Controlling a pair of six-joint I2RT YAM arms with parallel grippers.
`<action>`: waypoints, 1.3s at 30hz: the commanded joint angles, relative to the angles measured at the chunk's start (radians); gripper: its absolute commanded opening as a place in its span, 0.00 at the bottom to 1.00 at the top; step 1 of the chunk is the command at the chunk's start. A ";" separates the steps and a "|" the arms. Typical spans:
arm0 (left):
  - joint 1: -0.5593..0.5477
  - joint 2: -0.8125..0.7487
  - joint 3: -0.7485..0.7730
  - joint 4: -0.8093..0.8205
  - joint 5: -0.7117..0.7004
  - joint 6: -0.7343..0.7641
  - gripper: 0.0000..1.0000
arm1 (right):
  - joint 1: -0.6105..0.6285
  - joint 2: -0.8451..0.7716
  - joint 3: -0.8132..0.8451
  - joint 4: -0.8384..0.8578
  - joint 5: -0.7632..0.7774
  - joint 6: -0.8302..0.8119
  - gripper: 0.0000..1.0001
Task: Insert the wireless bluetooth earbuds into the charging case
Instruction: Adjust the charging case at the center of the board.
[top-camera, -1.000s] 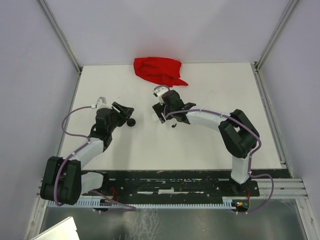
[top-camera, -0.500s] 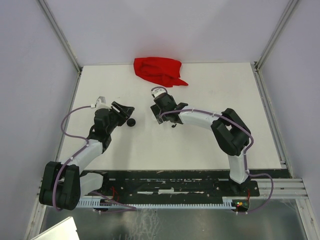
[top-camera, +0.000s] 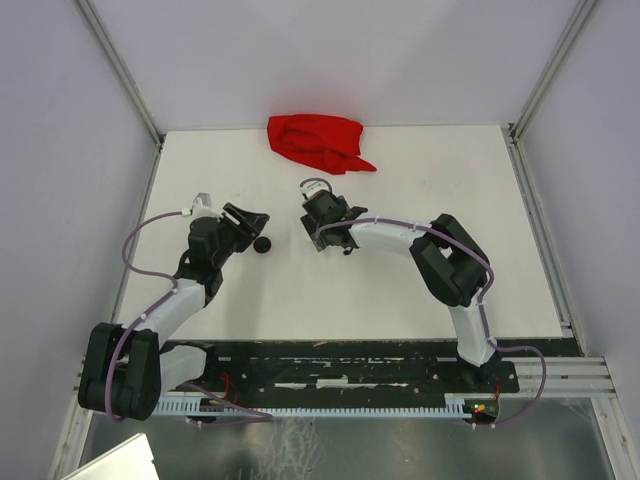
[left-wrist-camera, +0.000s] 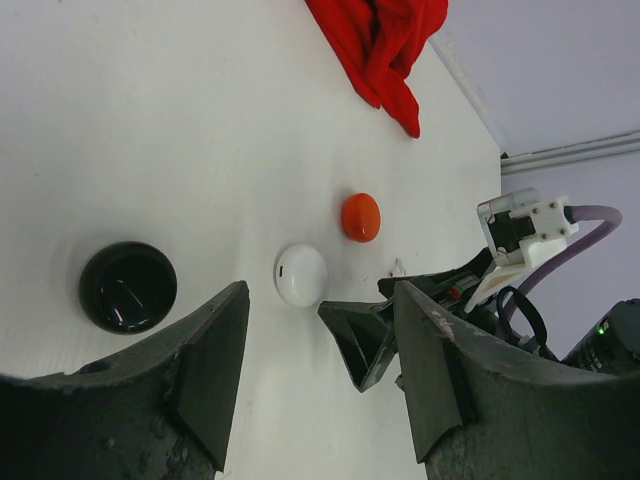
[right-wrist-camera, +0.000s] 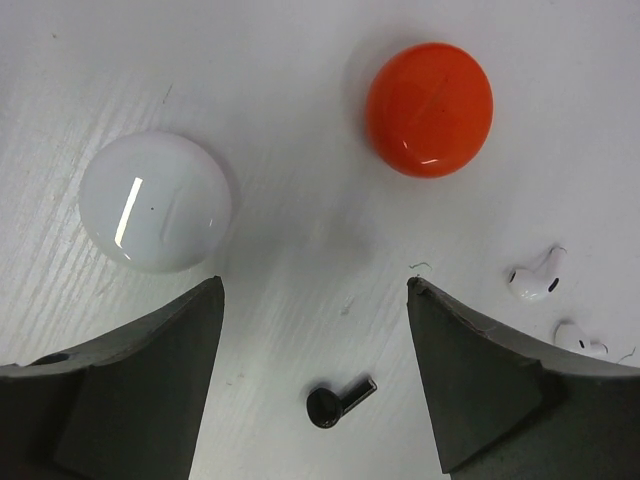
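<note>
Looking down from the right wrist, a black earbud (right-wrist-camera: 340, 400) lies on the white table between the fingers of my open right gripper (right-wrist-camera: 314, 290), which touches nothing. Two white earbuds (right-wrist-camera: 536, 276) (right-wrist-camera: 580, 342) lie just right of it. Beyond the fingertips sit a round white case (right-wrist-camera: 155, 200) and an orange-red case (right-wrist-camera: 429, 95), both closed. My left gripper (left-wrist-camera: 320, 305) is open and empty, facing the black round case (left-wrist-camera: 128, 287), the white case (left-wrist-camera: 301, 275) and the orange-red case (left-wrist-camera: 360, 217). From above, the black case (top-camera: 262, 245) lies beside the left gripper (top-camera: 245, 222); the right gripper (top-camera: 320, 215) covers most of the rest.
A crumpled red cloth (top-camera: 318, 140) lies at the far middle of the table, beyond the cases. The right gripper's fingers (left-wrist-camera: 365, 340) show close in front of the left wrist camera. Grey walls stand on three sides.
The right arm has lowered its gripper a little and turned it, elbow following. The left arm and black case have stayed put.
</note>
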 joint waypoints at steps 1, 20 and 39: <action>0.005 -0.013 0.000 0.039 0.010 -0.009 0.66 | 0.007 0.021 0.060 -0.002 0.041 0.017 0.82; 0.004 0.003 0.004 0.049 0.015 -0.009 0.66 | 0.007 0.135 0.229 -0.035 0.078 -0.006 0.83; 0.006 -0.003 0.009 0.035 0.008 0.001 0.66 | 0.007 0.262 0.478 -0.107 0.010 -0.043 0.83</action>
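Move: Just left of the right hand, its middle some 6 cm left, about 1 cm ahead and 2 cm lower, sits the white charging case, close beside the left finger. The orange case is about 8 cm ahead and 1 cm left; the white earbuds are 5 cm ahead and 6 cm right, and the black earbud is 3 cm back and 2 cm right. From the left hand the white case is roughly 10 cm right, 2 cm ahead and 12 cm down. Sweeping low over the board, the right hand travels about 6 cm forward and 5 cm to the left with its fingers wide open, the left finger pushing along the white case's right side. The hand dips slightly at first, and near the end rises about 1 cm as its fingers tip up by some 5 degrees. ##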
